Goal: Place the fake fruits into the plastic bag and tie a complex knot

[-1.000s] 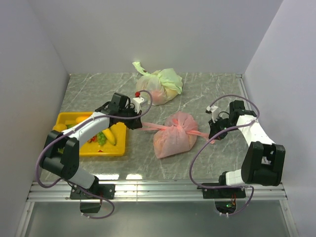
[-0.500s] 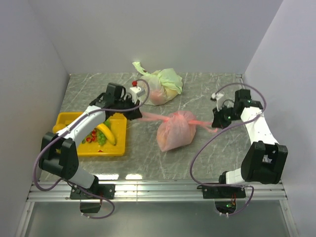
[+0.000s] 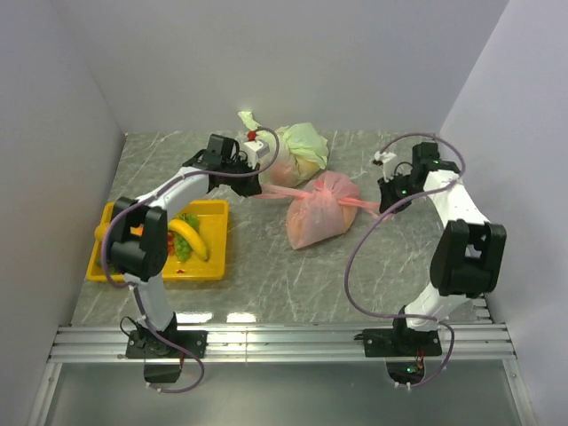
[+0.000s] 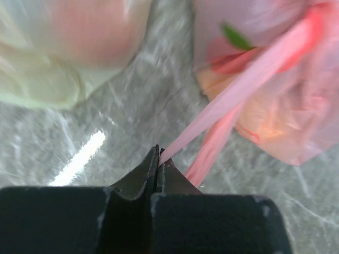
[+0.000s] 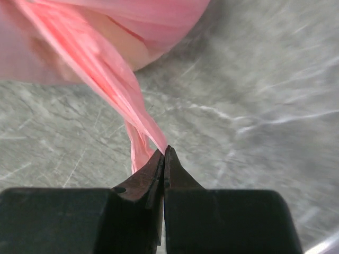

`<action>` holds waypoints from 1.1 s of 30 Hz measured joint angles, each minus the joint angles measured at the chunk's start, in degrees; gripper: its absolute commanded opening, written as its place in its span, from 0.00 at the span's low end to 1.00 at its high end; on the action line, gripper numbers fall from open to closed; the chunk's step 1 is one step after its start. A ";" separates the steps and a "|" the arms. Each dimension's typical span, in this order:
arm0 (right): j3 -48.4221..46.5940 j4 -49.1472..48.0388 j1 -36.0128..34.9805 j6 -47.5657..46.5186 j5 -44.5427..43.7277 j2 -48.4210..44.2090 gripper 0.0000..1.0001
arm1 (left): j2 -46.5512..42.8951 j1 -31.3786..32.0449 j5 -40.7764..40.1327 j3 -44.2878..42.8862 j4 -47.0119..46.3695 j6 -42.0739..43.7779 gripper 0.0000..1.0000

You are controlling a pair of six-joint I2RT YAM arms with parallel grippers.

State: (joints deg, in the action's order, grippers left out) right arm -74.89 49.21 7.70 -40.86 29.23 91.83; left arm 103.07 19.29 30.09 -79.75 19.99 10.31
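The pink plastic bag [image 3: 321, 209] lies mid-table, bulging with fruit shapes that show through its skin [image 4: 275, 106]. Its two handles are stretched out sideways. My left gripper [image 3: 253, 188] is shut on the left handle [image 4: 233, 100], whose end enters the closed jaws at the left gripper's [image 4: 159, 156] tip. My right gripper [image 3: 388, 201] is shut on the right handle [image 5: 114, 95], pinched at the right gripper's [image 5: 165, 152] tip. More fake fruits, a banana [image 3: 189, 238] and green grapes [image 3: 183, 249], lie in the yellow tray.
The yellow tray [image 3: 200, 269] sits at the left. A knotted pale green-and-white bag [image 3: 297, 151] stands at the back, close behind my left gripper. White walls close in the table on three sides.
Both grippers have moved toward the back of the table, pulling the pink bag along by its handles. The bag now lies nearer the green-and-white bag.
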 measured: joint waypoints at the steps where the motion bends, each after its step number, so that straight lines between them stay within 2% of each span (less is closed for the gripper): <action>1: 0.57 -0.24 -0.72 0.31 -0.85 1.73 0.00 | 1.88 -0.17 -0.31 0.00 0.00 -0.02 0.00; 3: 1.51 -0.52 -2.01 0.92 -1.60 4.35 0.00 | 4.17 -0.70 -0.48 0.02 0.04 -0.02 0.02; 4: 1.79 -0.57 -2.54 1.09 -1.81 4.87 0.01 | 4.61 -0.96 -0.52 0.04 0.15 0.00 0.06; 6: 2.08 -0.24 -3.56 1.70 -2.27 4.94 0.26 | 4.59 -1.46 -0.35 0.02 0.46 0.20 0.20; 7: 1.99 0.00 -3.96 2.08 -3.02 4.66 0.45 | 4.13 -1.84 -0.52 0.02 0.46 0.55 0.36; 9: 1.40 1.40 -3.91 2.58 -4.83 4.17 0.60 | 3.10 -3.08 -0.83 0.02 1.11 1.03 0.49; 10: 0.90 2.21 -3.67 2.91 -5.11 3.98 0.72 | 2.21 -4.02 -0.83 0.02 1.49 0.94 0.73; 12: -0.98 3.89 -3.54 3.52 -5.84 3.61 0.79 | -0.02 -5.31 -0.87 0.02 2.38 0.61 0.76; 13: -2.38 5.01 -3.50 3.98 -5.90 3.26 0.88 | -1.31 -5.84 -0.85 0.00 2.75 0.13 0.97; 18: -11.89 8.44 -3.15 6.93 -3.87 -0.09 0.95 | -8.41 -6.93 -0.68 -1.95 6.25 -2.45 0.99; 24: -13.97 7.82 -2.95 14.03 3.48 -10.05 0.96 | -16.55 -9.22 -1.53 -4.44 10.08 -7.80 0.99; 29: -4.87 2.29 -4.66 21.70 7.21 -18.27 0.97 | -19.54 -9.92 -2.93 -4.96 14.84 -9.73 0.99; 33: 6.34 -0.37 -10.75 24.06 6.40 -22.49 0.98 | -24.65 -9.86 -4.33 2.69 16.55 -9.92 0.99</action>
State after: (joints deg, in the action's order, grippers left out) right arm -68.55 48.84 -3.05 -16.80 35.64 69.34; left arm 78.41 9.43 25.76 -77.06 36.53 0.38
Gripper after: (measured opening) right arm 0.976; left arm 0.993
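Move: Each hand still grips a stretched handle end of the pink bag. The bag's middle lies about 17 cm right and 6 cm back of the left hand, and some 15 cm left of the right hand, level with it fore and aft; it is roughly 6 cm lower than both. From the left hand, the green bag stands about 8 cm ahead and 8 cm right, the yellow bin some 13 cm back and 24 cm left, both lower down. Downward first, both hands lower the taut handle ends about 4 cm, then the fingers spread wide and let them go. Both empty hands rise steeply, some 18 cm, before drawing back and dipping again; the left hand swings left off the handle, turning about 20 degrees counter-clockwise, while the right also drifts left, its left side tilting up. ##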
